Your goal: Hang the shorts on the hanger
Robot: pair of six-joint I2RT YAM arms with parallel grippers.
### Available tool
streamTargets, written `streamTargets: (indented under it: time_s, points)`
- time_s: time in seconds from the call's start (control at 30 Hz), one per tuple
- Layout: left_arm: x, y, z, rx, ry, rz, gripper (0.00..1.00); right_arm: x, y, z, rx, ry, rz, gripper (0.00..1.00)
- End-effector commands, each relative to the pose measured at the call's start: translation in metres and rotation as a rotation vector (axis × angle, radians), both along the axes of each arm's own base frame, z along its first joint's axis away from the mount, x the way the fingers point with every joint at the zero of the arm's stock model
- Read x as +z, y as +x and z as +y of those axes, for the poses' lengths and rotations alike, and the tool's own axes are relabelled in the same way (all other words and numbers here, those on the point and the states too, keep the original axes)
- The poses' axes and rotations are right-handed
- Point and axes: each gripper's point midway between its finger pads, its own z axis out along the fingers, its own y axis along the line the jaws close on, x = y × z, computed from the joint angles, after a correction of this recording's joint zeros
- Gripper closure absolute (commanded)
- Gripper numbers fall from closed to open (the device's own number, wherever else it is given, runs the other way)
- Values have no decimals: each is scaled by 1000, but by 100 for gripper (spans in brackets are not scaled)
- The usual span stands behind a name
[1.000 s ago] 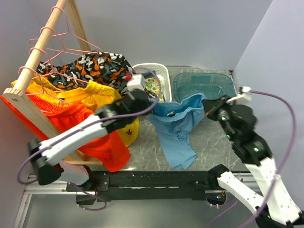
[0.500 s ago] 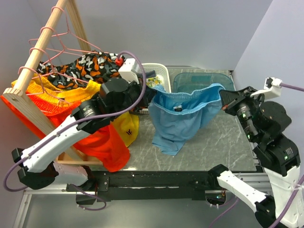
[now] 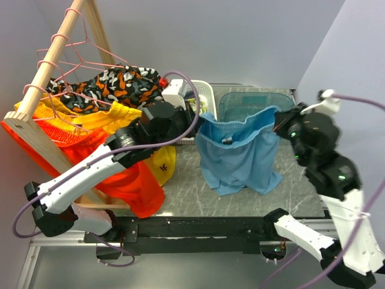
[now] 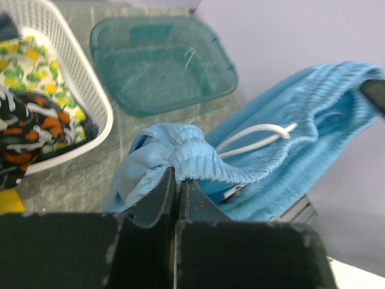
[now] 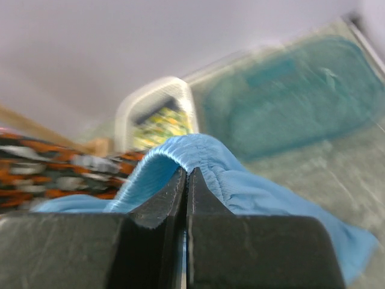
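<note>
The light blue shorts [image 3: 240, 158] hang above the table, stretched by the waistband between both grippers, legs drooping to the tabletop. My left gripper [image 3: 201, 118] is shut on the waistband's left end [image 4: 198, 158], with the white drawstring [image 4: 258, 135] lying just to its right. My right gripper [image 3: 278, 120] is shut on the waistband's right end [image 5: 198, 153]. In the wrist views the left gripper [image 4: 178, 176] and right gripper [image 5: 185, 176] each pinch a fold of elastic. An empty pink wire hanger [image 3: 90, 62] hangs from the wooden rod at upper left, well apart from the shorts.
A slanted wooden rack [image 3: 53, 69] at the left carries patterned shorts [image 3: 114, 84], yellow shorts [image 3: 114, 117] and an orange garment [image 3: 129, 180]. Behind the shorts stand a white basket [image 3: 204, 90] with clothes and a teal bin [image 3: 258, 102].
Both grippers have raised the shorts and pulled the waistband taut. The fabric went from a loose, crumpled drape to a flat hanging sheet. The right arm swung back and to the right.
</note>
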Motion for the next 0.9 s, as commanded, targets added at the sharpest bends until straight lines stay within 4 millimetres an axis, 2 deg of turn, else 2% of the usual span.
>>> streamTargets:
  time_s: [0.0,0.03,0.07,0.1,0.13,0.17,0.2,0.23,0.27,0.3,0.33,0.37,0.4,0.47,0.5,0.53,0.57,0.6,0.63,0.67,0.7,0.77,0.8,0.83,0.87]
  points:
    - [-36,8,-21,-17,-1,33,99,-72,22,-23,-117,-11,99,98]
    - [-58,9,-25,-21,26,62,99,-109,29,-23,-108,-8,164,98]
    - [-76,11,-33,-24,46,92,99,-126,31,-31,-117,15,191,97]
    - [-94,13,-35,-11,71,113,99,-144,32,-25,-84,44,217,93]
    - [-104,14,-37,-4,86,122,99,-177,32,-24,-80,47,264,87]
    - [-114,15,-42,3,102,127,96,-185,29,-23,-73,62,260,80]
    - [-122,18,-40,34,119,131,90,-195,28,-21,-64,66,272,64]
    - [-125,20,-40,43,121,136,76,-209,26,-19,-48,70,293,57]
    - [-126,21,-41,47,121,136,63,-212,24,-19,-49,70,300,54]
    - [-118,22,-41,53,106,127,47,-213,23,-17,-38,69,307,47]
    - [-111,23,-42,56,95,117,38,-210,22,-14,-20,78,299,43]
    - [-104,24,-42,56,93,103,34,-206,21,-13,-8,80,292,39]
    - [-85,26,-41,60,71,85,31,-204,20,-11,-1,84,285,30]
    - [-61,32,-38,95,53,51,24,-196,17,-3,51,100,265,25]
    - [-27,37,-35,119,5,13,24,-196,16,0,66,110,264,22]
    - [-16,40,-29,147,11,8,24,-199,14,4,86,117,266,21]
    - [-9,55,-19,222,15,2,24,-200,12,8,106,126,269,18]
    - [33,61,-9,262,-61,-31,24,-202,11,10,114,129,268,17]
    - [38,67,1,307,-48,-21,26,-207,9,10,116,130,273,17]
    - [45,85,17,407,-54,-28,26,-207,8,11,125,129,272,16]
    - [79,91,34,468,-116,-65,26,-209,7,11,127,125,277,16]
    - [90,112,62,592,-116,-87,28,-210,6,14,141,121,283,16]
    - [106,119,85,690,-140,-124,28,-211,6,16,154,124,287,16]
    - [110,127,102,757,-125,-150,29,-212,6,17,156,125,287,16]
    - [122,132,115,822,-165,-187,29,-214,5,23,185,131,292,16]
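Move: The shorts hang by the waistband between my hands. Their landing place, the bare table, is about 14 cm right of my left hand, 3 cm nearer and 27 below; from my right hand, 10 cm left, 3 nearer and 29 below. From my left hand, the white basket is straight ahead about 20 cm, the teal bin 20 ahead and 24 right, both about 24 below; the free pink hangers are roughly 15 ahead, 27 left and 5 above. I bring both hands down with the held waistband, the left about 17 cm, the right 26 while tipping its fingers down almost 30 degrees, and open both to let the shorts go. Then my left hand sweeps up nearly 30 cm, also forward and left towards the hangers, turning counter-clockwise; my right rises about 5 cm and stays open by the shorts' right end. ##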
